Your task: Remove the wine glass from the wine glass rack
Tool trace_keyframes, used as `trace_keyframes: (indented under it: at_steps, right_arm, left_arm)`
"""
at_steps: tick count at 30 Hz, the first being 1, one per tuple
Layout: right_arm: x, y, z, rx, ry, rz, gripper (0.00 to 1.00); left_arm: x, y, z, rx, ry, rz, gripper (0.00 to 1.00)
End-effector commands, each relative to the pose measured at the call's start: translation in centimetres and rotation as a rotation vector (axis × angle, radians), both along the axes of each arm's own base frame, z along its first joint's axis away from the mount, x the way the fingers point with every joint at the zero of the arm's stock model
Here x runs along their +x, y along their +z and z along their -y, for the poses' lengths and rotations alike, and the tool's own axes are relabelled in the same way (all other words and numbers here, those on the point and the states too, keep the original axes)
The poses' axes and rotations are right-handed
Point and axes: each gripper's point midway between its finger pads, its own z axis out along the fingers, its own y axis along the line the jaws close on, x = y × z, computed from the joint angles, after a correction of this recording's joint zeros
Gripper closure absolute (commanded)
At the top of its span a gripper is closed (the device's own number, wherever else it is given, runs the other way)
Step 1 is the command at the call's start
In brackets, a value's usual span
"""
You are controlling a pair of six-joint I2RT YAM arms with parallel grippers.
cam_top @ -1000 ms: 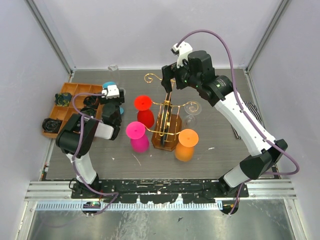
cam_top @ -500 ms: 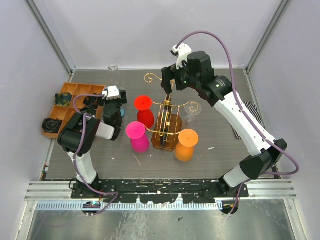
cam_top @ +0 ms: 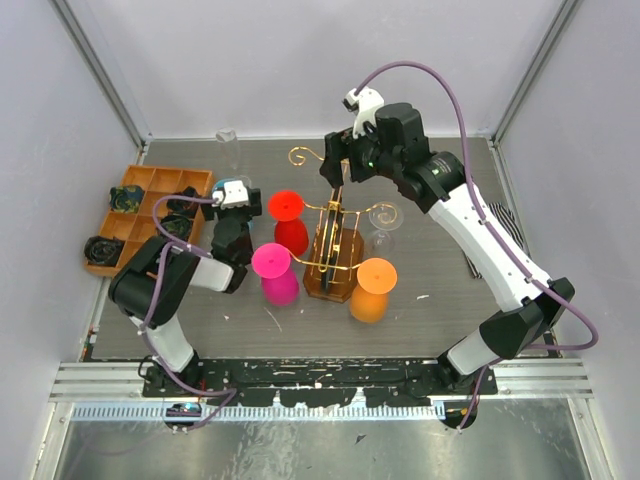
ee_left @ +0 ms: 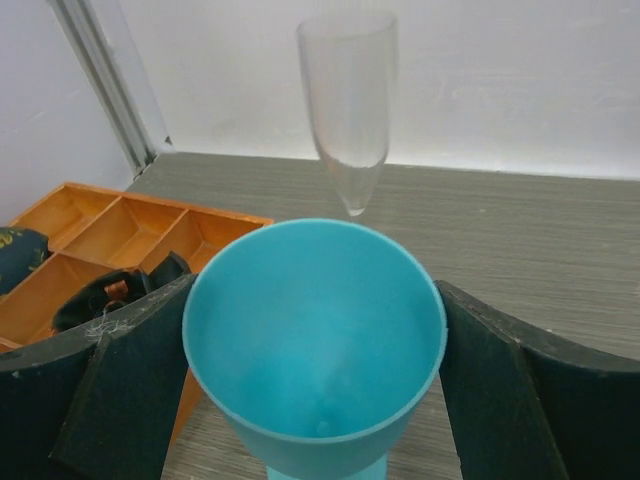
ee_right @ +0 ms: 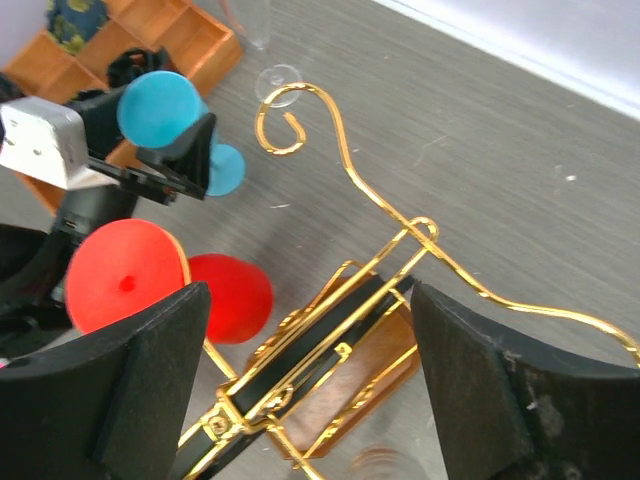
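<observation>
The wine glass rack (cam_top: 333, 245) is a gold wire stand with a black arch on a brown base. Red (cam_top: 287, 215), pink (cam_top: 273, 272), orange (cam_top: 373, 287) and clear (cam_top: 382, 220) glasses are at its arms. My left gripper (cam_top: 238, 197) is open around a blue wine glass (ee_left: 315, 340), its fingers (ee_left: 120, 380) on both sides of the bowl. The glass is left of the rack, apart from the curled hook (ee_right: 290, 120); the glass also shows in the right wrist view (ee_right: 160, 108). My right gripper (cam_top: 342, 165) is open high above the rack (ee_right: 330, 340).
An orange wooden tray (cam_top: 150, 180) with dark items lies at the far left, also in the left wrist view (ee_left: 120, 225). A clear flute glass (ee_left: 348, 100) stands near the back wall. Walls and metal posts close in the table on three sides.
My left gripper has moved right and nearer with the blue glass, closer to the pink glass. The right arm has barely moved.
</observation>
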Motion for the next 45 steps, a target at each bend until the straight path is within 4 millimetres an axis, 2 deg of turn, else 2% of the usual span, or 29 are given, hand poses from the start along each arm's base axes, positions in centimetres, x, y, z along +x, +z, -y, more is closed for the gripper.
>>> trace_keyframes:
  at_steps: [1,6,9,16,21,29,36,40,45]
  right_arm:
    - [-1.9,3.0,-2.1,0.178,0.081,-0.044,0.18]
    - [-4.0,2.1,-4.2,0.271,0.183,-0.180,0.30]
    - [-5.3,1.9,-5.0,0.325,0.222,-0.251,0.34]
    - [-7.3,0.1,-4.8,0.326,0.207,-0.365,0.36]
    - [-8.0,-1.3,-5.6,0.333,0.210,-0.453,0.36]
    - [-7.8,-2.2,-7.4,0.327,0.192,-0.519,0.36]
    - [-7.1,-4.2,-9.0,0.242,0.156,-0.552,0.37]
    - [-6.1,-5.0,-8.5,0.198,0.086,-0.550,0.37]
    - [-5.4,-4.8,-7.5,0.162,0.030,-0.525,0.38]
  left_arm:
    - [-2.0,3.7,0.0,-0.017,0.059,0.084,0.01]
    - [-3.7,6.6,-0.3,-0.041,0.071,0.114,0.01]
    - [-4.3,6.8,-0.6,-0.037,0.069,0.042,0.01]
    - [-6.5,10.2,-1.7,-0.056,0.054,0.019,0.01]
    - [-8.1,12.7,-2.3,-0.090,0.029,0.019,0.01]
    - [-10.3,15.5,-3.0,-0.133,-0.009,0.032,0.01]
    - [-10.4,17.1,-1.9,-0.149,-0.083,0.016,0.01]
    - [-10.6,17.7,-1.7,-0.161,-0.103,0.018,0.01]
    - [-10.9,18.3,-1.5,-0.166,-0.124,0.026,0.01]
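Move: Hooked foot-up on the rack, the red wine glass hangs with its middle some 8 cm back, 12 cm left and 16 cm below the right hand; from the left it is about 9 cm back, 15 cm right, roughly level. The rack's middle lies 11 cm right of the red glass, the pink glass 12 cm nearer the base. The left hand has the released blue glass 3 cm ahead, 2 cm left and 7 cm below, the clear flute 13 cm beyond it. Leftward some 9 cm, back about 6 and down 5, the right hand sweeps over the rack to the red glass's foot, its fingers tipping down some 30 degrees and part-closing but still well open around the foot's sides as seen from the wrist. Up about 16 cm and back 10, the wide-open left hand withdraws from the blue glass. ##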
